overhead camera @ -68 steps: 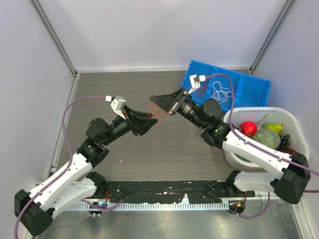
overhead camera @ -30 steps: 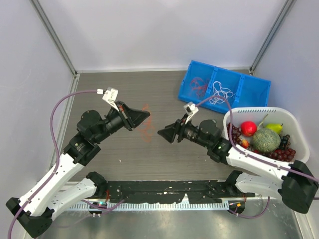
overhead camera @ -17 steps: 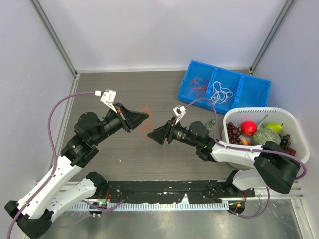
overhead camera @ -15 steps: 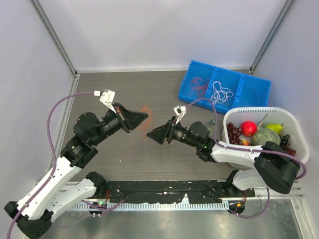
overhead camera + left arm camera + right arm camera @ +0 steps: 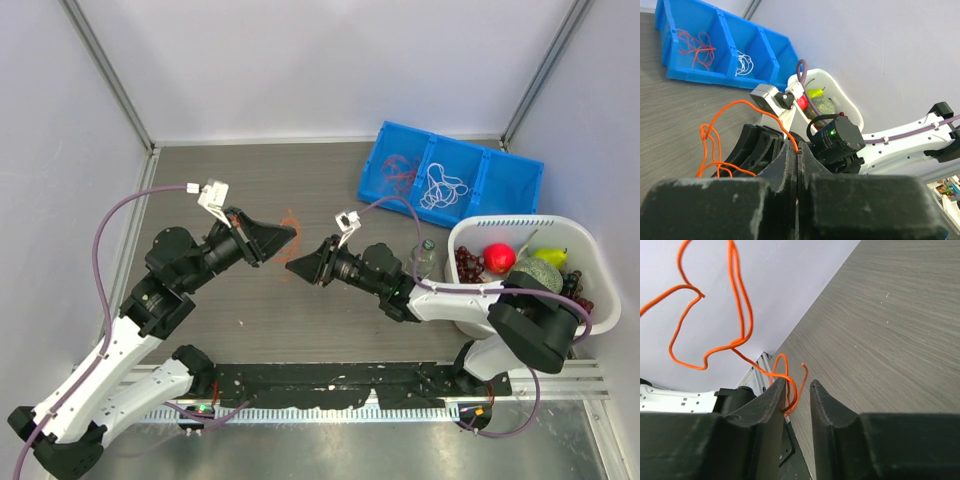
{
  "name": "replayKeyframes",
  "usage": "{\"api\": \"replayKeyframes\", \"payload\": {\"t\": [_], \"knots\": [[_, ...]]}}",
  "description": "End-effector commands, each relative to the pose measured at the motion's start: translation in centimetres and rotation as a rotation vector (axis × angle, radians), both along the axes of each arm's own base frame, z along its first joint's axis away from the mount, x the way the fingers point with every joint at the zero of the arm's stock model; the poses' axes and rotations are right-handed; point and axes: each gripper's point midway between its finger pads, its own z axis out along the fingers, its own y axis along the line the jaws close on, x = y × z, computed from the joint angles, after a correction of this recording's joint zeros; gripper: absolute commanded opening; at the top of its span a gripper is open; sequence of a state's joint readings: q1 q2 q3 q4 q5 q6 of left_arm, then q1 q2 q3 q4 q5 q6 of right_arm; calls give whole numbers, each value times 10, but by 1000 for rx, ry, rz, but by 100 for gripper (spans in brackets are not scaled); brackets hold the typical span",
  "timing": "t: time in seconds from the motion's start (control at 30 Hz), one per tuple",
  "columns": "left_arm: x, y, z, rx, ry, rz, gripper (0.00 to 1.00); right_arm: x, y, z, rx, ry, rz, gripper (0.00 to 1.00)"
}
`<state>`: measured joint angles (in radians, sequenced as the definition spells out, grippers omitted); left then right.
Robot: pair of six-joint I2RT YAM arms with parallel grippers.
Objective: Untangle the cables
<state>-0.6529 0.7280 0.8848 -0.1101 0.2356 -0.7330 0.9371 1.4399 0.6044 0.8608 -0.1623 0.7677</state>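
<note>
One red-orange cable (image 5: 288, 218) hangs in loops above the table middle. My left gripper (image 5: 295, 232) is shut on one end of it; in the left wrist view the strand (image 5: 715, 142) leaves the closed jaws (image 5: 796, 150) and loops to the left. My right gripper (image 5: 290, 266) sits just below, with its jaws a little apart. In the right wrist view a loop of the cable (image 5: 742, 305) hangs in the gap between them (image 5: 797, 382), unclamped. More red cables (image 5: 398, 172) and white cables (image 5: 445, 185) lie in a blue bin (image 5: 372, 185).
The blue bin stands at the back right. A white basket (image 5: 520, 222) of fruit sits at the right, above the right arm, with a small clear bottle (image 5: 423, 256) beside it. Grey walls close in the wooden table (image 5: 230, 180) on three sides.
My right gripper has come away from beside the left gripper, dropped low and slid left, until its jaws reach the cable hanging from the left gripper. The left gripper has closed on the cable and barely moved.
</note>
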Motion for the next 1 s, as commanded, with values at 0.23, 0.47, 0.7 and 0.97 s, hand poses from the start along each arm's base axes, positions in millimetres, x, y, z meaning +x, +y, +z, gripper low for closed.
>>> {"api": "replayKeyframes", "payload": {"t": [0.23, 0.47, 0.7, 0.97], "knots": [[-18, 33, 24, 170, -128, 52, 0, 69, -103, -36, -384, -10, -634, 1], [-31, 53, -21, 355, -74, 46, 0, 79, -213, 13, -557, -112, -1066, 0], [-39, 60, -53, 465, -1, 15, 0, 73, -252, 65, -543, -175, -1212, 1], [0, 88, -79, 609, 47, 242, 0, 54, -215, 129, -297, -253, -934, 1]]}}
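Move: The orange cable already hangs from my shut left fingers. The stretch I go for lies between my half-open right fingertips, about 1 cm back and 1 cm left of that hand's point, and roughly 16 cm straight below my left hand. From my right hand, the glass bottle stands some 8 cm ahead, 27 cm to the right and 16 cm below; the blue tray lies about 28 cm ahead, 35 cm right and 18 cm below. I shut my right fingers on the hanging orange cable and swing it some 21 cm right, away from my left hand, and a little forward, dipping slightly before rising, while that wrist turns clockwise almost 60 degrees. My left hand keeps its pinch, draws about 5 cm left, rises a touch, then sinks and rolls its left side up. ##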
